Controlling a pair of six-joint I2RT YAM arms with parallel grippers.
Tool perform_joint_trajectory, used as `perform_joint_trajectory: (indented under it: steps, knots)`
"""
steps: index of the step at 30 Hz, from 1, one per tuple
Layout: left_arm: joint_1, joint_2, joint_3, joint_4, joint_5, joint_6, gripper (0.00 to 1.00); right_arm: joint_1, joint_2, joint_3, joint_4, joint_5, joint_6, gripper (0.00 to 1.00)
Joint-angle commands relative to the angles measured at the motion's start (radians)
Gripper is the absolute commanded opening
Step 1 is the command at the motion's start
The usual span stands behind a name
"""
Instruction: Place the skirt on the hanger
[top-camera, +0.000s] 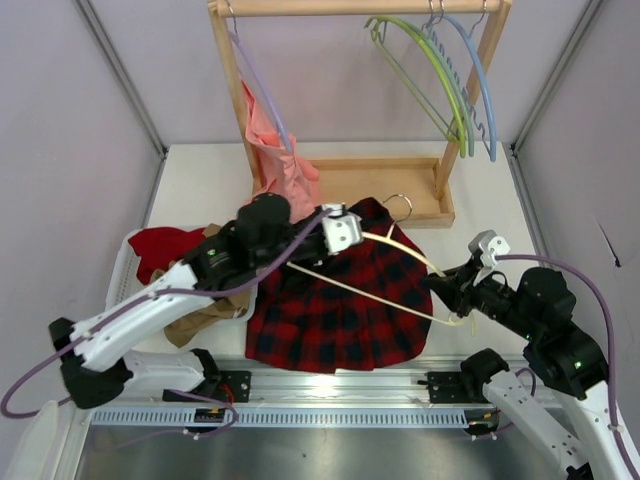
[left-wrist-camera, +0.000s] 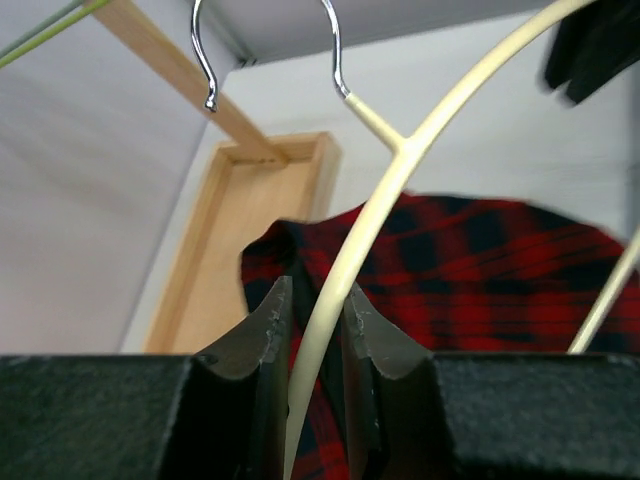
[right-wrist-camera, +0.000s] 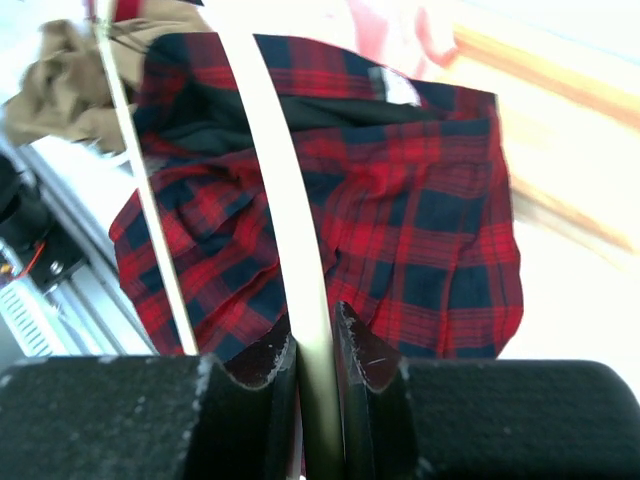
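The red and black plaid skirt (top-camera: 340, 310) lies flat on the table between the arms. Above it the cream hanger (top-camera: 400, 250) is held off the cloth, its metal hook (top-camera: 398, 203) pointing toward the rack. My left gripper (top-camera: 345, 232) straddles the hanger's arm near the hook; in the left wrist view the hanger (left-wrist-camera: 400, 170) runs between jaws (left-wrist-camera: 315, 310) that stand slightly apart, with a gap on one side, over the skirt (left-wrist-camera: 480, 270). My right gripper (top-camera: 450, 295) is shut on the hanger's other arm (right-wrist-camera: 280, 170), pinched tight (right-wrist-camera: 318, 335) above the skirt (right-wrist-camera: 420, 220).
A wooden rack (top-camera: 390, 190) stands at the back with a lilac hanger carrying a salmon garment (top-camera: 275, 150) and green and blue hangers (top-camera: 455, 80). A tan cloth (top-camera: 205, 320) and a red garment (top-camera: 160, 245) lie left of the skirt.
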Motion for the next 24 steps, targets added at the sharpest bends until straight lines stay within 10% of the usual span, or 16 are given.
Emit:
perform_joint_trajectory:
  steps: [1, 15, 24]
  knots:
    - [0.010, -0.199, 0.005, -0.002, 0.109, -0.288, 0.05, -0.040, -0.059, -0.031, 0.225, 0.159, 0.034, 0.00]
    - [0.270, -0.258, -0.002, -0.332, 0.344, -0.355, 0.73, -0.038, -0.024, -0.089, 0.487, -0.083, -0.118, 0.00]
    - [0.384, -0.196, 0.100, -0.403, 0.473, -0.314, 0.89, -0.036, 0.025, -0.097, 0.553, -0.176, -0.193, 0.00]
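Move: The plaid skirt lies spread on the table, its middle some 28 cm below the left hand and about 5 cm to its right, level with it front to back. The hanger hook is roughly 10 cm right and 9 cm ahead of that hand; the laundry basket stands about 37 cm to its left, 4 cm ahead, well below. From the right hand, the skirt lies about 26 cm left, 9 cm ahead and 24 cm below. The cream hanger is let go at its left shoulder: the left hand first draws back about 5 cm, rising and edging left with the bar still pinched, then opens wide around it while travelling on to the left and slightly forward, some 10 cm left in all, rolling about 25 degrees. The right hand keeps its pinch on the right shoulder, easing forward, left and up a few centimetres and tipping its fingers up to near level. ##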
